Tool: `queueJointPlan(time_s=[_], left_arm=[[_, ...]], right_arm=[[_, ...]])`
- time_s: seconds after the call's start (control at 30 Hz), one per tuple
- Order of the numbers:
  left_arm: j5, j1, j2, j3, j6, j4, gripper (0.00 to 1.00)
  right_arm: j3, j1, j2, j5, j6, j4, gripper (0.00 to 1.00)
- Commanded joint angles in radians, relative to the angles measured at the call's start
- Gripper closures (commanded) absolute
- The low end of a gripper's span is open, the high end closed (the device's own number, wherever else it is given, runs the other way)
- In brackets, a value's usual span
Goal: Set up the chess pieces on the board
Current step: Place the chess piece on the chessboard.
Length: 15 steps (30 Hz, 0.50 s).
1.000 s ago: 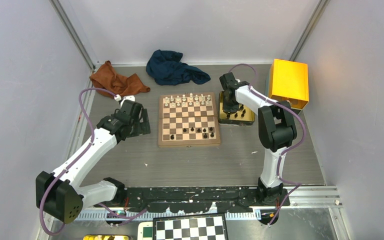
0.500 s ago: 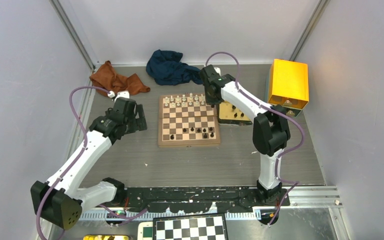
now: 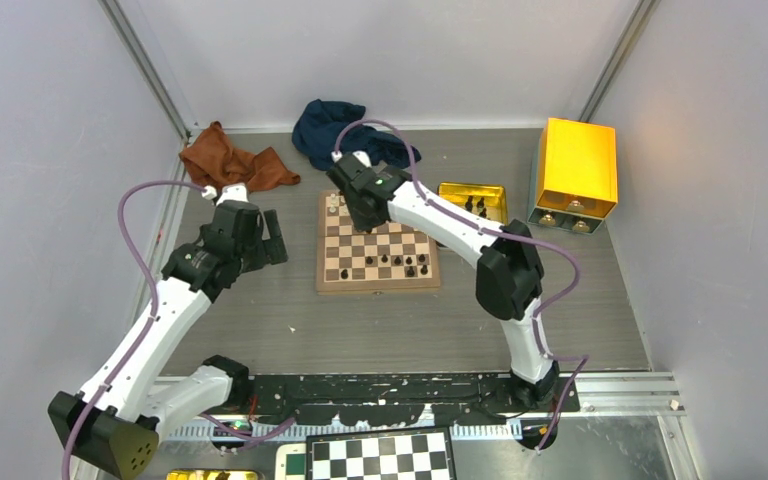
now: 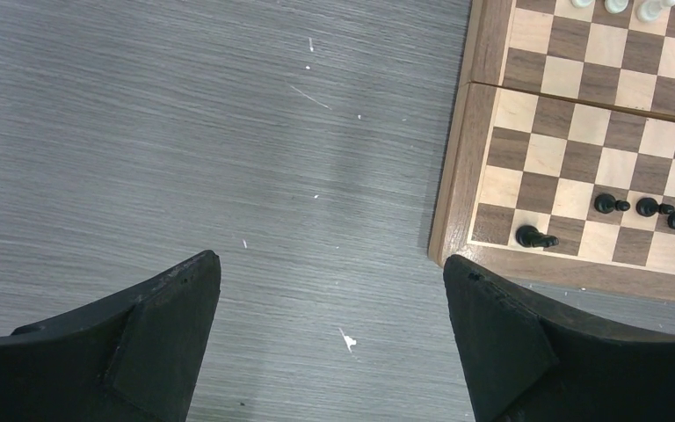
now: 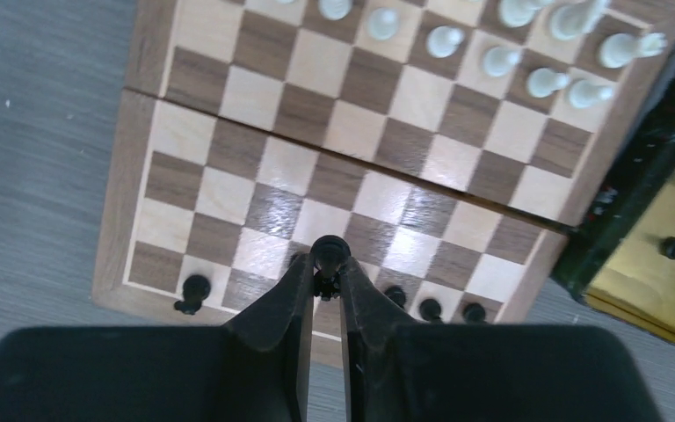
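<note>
The wooden board [image 3: 377, 288] lies mid-table, with several black chess pieces [image 3: 401, 262] on its near rows. My right gripper [image 3: 359, 211] hangs over the board's far left part. In the right wrist view this gripper [image 5: 328, 269] is shut on a small black chess piece [image 5: 330, 250], above the board [image 5: 228, 97] and its near-row pieces [image 5: 195, 287]. My left gripper [image 3: 262, 240] stays over bare table left of the board. The left wrist view shows it [image 4: 330, 268] open and empty, the board's rim [image 4: 457, 167] and black pieces [image 4: 536, 236] to its right.
A gold tin tray [image 3: 457, 190] with more black pieces [image 3: 475, 207] sits right of the board. White pieces [image 5: 444, 40] line the far rows. An orange cloth [image 3: 235, 160], a blue cloth [image 3: 345, 135] and a yellow box [image 3: 578, 168] lie at the back.
My right arm has swung left from the gold tray to over the board's far left part. My left arm has drawn back a little to the left.
</note>
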Motion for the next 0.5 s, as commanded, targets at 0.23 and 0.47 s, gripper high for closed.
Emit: queueJointPlan(time_s=[0.23, 0.47], left_arm=[[-0.016, 0.005, -0.065, 0.020, -0.014, -0.038, 0.02], [-0.014, 0.005, -0.079, 0.010, -0.019, -0.041, 0.02]], right_arm=[[0.100, 0.123, 0.072, -0.013, -0.005, -0.039, 0.99], [0.112, 0.167, 0.099, -0.040, -0.006, -0.029, 0.99]])
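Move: A black chess piece is held in my right hand. The empty near-left squares of the chessboard lie about 6 cm back, 8 cm to its left and 10 cm below. The lone black piece there stands 7 cm back and 7 cm left of this hand. The nearest pawn is some 4 cm back and 1 cm left, the next pawn 4 cm back and 2 cm right. From my left hand those squares lie some 18 cm right, 3 cm ahead and 14 cm below. I swing my right hand left and back over the board, a bit over 5 cm each way, towards the near-left squares around the lone black piece. I sink nearly 3 cm early on and then run level, turning about 10 degrees counter-clockwise, with the fingers still shut on the black piece. ##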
